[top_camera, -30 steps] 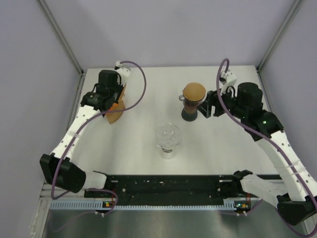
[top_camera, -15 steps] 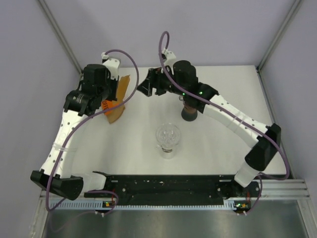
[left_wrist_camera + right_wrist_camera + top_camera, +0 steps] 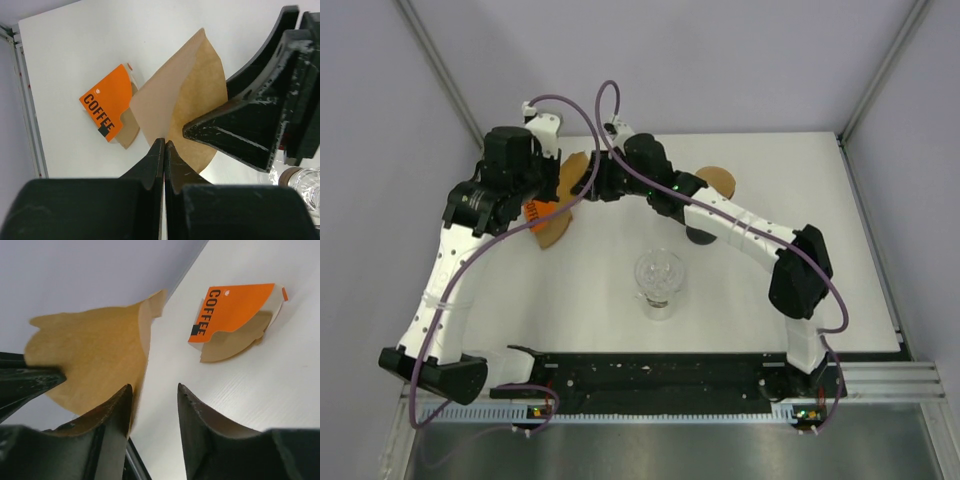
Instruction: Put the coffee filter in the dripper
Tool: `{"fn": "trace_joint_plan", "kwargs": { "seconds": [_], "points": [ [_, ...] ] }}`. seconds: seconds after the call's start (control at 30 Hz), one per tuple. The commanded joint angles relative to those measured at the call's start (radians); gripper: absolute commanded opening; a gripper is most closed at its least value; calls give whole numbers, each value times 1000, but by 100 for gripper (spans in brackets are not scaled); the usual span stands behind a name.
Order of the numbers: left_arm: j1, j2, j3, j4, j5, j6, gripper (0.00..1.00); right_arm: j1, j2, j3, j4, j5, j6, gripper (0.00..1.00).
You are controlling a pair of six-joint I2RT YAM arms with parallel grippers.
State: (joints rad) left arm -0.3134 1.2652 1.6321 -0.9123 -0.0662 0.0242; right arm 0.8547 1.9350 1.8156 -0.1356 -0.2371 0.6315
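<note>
My left gripper (image 3: 164, 143) is shut on the lower edge of a brown paper coffee filter (image 3: 186, 97), which it holds upright above the table's back left (image 3: 572, 172). My right gripper (image 3: 154, 388) has reached across to it. It is open, with the filter's edge (image 3: 100, 355) just inside its left finger (image 3: 117, 405). Its black fingers (image 3: 250, 125) flank the filter in the left wrist view. The clear glass dripper (image 3: 660, 277) stands alone at the table's middle, apart from both grippers.
An orange COFFEE filter pack (image 3: 542, 212) lies on the table under the held filter, with brown filters sticking out (image 3: 235, 347). A dark stand with a brown top (image 3: 718, 181) sits behind the right arm. The grey side walls are close.
The right arm swung from beside the dark stand across to the left, up to the filter, and its jaws narrowed. The left arm lifted the filter a little.
</note>
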Motion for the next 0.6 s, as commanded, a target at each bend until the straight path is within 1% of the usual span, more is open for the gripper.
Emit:
{"fn": "trace_joint_plan", "kwargs": {
  "seconds": [0.0,0.07,0.1,0.2,0.23,0.3,0.37,0.4,0.43,0.47,0.5,0.57],
  "points": [
    [-4,-16,58,-7,-3,-4,0,-8,13,57,28,16,8,27],
    [-4,-23,64,-11,-29,6,0,-19,4,45,13,45,-15,4],
    [-4,-24,66,-13,-49,13,0,-20,-10,33,2,70,-29,0],
    [-4,-27,69,-14,-105,31,0,-31,-48,2,-25,134,-82,0],
    [-4,-26,71,-13,-103,40,0,-32,-62,-4,-36,159,-104,0],
    [-6,-23,75,-23,-48,43,0,-31,-83,4,-76,189,-144,0],
    [-9,-20,77,-28,58,49,0,-31,-93,36,-142,200,-188,0],
    [-9,-18,86,-39,124,49,10,-32,-97,65,-178,202,-216,0],
    [-9,-18,97,-46,184,49,26,-31,-105,83,-226,199,-248,0],
    [-9,-18,107,-54,228,46,39,-31,-117,102,-275,202,-271,0],
    [-9,-17,126,-62,261,46,50,-31,-129,111,-320,205,-294,0],
    [-9,-13,170,-95,336,46,62,-31,-168,131,-421,209,-332,0]
  ]
}}
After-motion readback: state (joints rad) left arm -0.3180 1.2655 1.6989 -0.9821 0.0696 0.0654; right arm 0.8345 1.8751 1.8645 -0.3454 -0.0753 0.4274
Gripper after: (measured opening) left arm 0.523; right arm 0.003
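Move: The coffee filter, held by a corner in the left fingers, has its middle about 2 cm left of the half-open right hand and 1 cm ahead; from the left hand it lies some 3 cm right and 2 cm ahead. Counted from the right hand, the coffee bag stands roughly 6 cm ahead and 14 cm left, 25 cm down, and the dripper on its carafe some 12 cm back and 15 cm right, 17 cm down. Shut the right fingers on the side of the coffee filter while easing that hand about 2 cm forward and slightly down, then draw it some 5 cm right, its fingertips dipping. Keep the left gripper nearly still and pinching until the right one holds the paper, then open it about halfway, letting go as it shifts 2 cm right and back. ##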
